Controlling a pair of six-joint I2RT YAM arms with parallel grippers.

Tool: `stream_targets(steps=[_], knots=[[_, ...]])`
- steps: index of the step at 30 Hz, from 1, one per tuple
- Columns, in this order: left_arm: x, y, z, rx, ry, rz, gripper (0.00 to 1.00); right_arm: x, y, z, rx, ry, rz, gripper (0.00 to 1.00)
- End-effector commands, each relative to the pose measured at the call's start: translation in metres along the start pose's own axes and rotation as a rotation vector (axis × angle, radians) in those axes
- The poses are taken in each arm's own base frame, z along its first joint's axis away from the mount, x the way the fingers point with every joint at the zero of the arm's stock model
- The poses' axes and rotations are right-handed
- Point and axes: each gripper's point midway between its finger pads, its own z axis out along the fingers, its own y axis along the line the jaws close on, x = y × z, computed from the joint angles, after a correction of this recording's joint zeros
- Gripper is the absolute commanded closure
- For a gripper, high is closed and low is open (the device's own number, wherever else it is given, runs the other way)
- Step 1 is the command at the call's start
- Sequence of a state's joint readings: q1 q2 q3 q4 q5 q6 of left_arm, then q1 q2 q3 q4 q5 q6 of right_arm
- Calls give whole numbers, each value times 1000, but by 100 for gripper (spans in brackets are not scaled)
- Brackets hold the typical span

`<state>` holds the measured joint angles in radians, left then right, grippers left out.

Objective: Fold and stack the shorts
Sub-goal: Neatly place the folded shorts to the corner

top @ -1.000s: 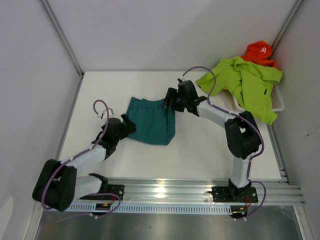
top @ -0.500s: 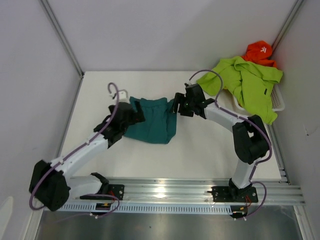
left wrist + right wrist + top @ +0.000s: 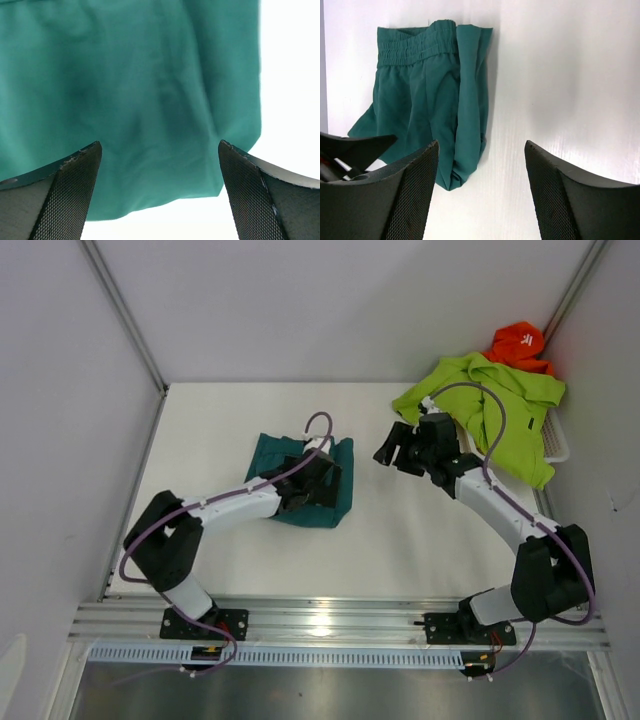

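The teal shorts (image 3: 266, 456) lie folded on the white table, waistband toward the back; they fill the left wrist view (image 3: 140, 90) and sit at upper left in the right wrist view (image 3: 425, 90). My left gripper (image 3: 330, 480) hovers over their right part, open, with only fabric and table between its fingers (image 3: 159, 145). My right gripper (image 3: 390, 450) is open and apart from them, to their right (image 3: 481, 145). The lime green shorts (image 3: 490, 405) are draped over the basket at the back right.
A white plastic basket (image 3: 558, 445) stands at the back right corner under the green fabric. An orange garment (image 3: 520, 343) lies behind it. Grey walls close in the table on the left, back and right. The arms' rail runs along the near edge.
My left arm has swung right, from the teal shorts' left edge to above their right part. My right gripper has drawn back to the right, off the shorts.
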<state>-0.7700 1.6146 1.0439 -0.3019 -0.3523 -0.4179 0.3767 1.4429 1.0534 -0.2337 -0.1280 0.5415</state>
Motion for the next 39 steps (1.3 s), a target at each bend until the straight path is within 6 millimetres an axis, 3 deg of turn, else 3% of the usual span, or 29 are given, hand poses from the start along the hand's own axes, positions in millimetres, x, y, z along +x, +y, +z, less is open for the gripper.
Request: stream_targets(steps=[1, 9, 16, 17, 23, 27, 28, 30, 31, 33, 34, 36, 39], knots=[[-26, -33, 2, 79, -45, -22, 1, 0, -8, -17, 11, -22, -4, 28], [-29, -62, 30, 140, -6, -83, 1, -9, -19, -50, 1, -76, 15, 28], [-17, -89, 56, 199, 66, -95, 1, -15, -20, -66, -16, -104, 19, 29], [-26, -95, 55, 206, 50, -96, 1, -16, -21, -67, -13, -104, 20, 29], [-18, -90, 73, 98, 83, -53, 3, -19, -23, -76, -16, -118, 23, 30], [-14, -84, 83, 27, 92, -23, 33, -21, -25, -79, -16, -126, 24, 30], [-13, -82, 83, 14, 92, -17, 47, -21, -25, -80, -16, -128, 25, 30], [-14, -76, 82, -14, 81, -7, 63, -22, -26, -81, -19, -127, 29, 30], [-16, -75, 81, -20, 76, -4, 79, -22, -26, -81, -20, -127, 29, 30], [-15, -68, 81, -45, 81, 18, 95, -22, -27, -81, -27, -127, 34, 30], [-13, -64, 81, -55, 85, 23, 100, -22, -25, -81, -33, -127, 34, 30], [-10, -53, 84, -74, 95, 45, 100, -23, -25, -82, -39, -127, 38, 30], [-8, -15, 88, -139, 112, 52, 100, -23, -21, -83, -53, -128, 36, 30]])
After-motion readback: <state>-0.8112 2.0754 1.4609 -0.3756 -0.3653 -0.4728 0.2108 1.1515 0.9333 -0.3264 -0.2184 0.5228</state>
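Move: The folded shorts lie under the left hand, their middle about 3 cm ahead, 3 cm left and 7 cm below; the spot on their right side edge that it goes for is some 5 cm ahead and 9 cm to its right, 6 cm down. From the right hand, the shorts' middle lies about 23 cm left, 2 cm back and 15 cm below, with the green hoodie about 30 cm to its right, 12 cm ahead and 9 cm below. With fingers wide open, the left hand sweeps about 10 cm right across the folded shorts to their right side edge, edging some 4 cm forward and sinking about as much, then shuts its fingers fully and pinches the folded edge low down while easing back 2 to 3 cm left and a little lower. Meanwhile the right hand, empty and still open, draws off from the shorts about 6 cm right, some 4 cm back and 4 cm up. ##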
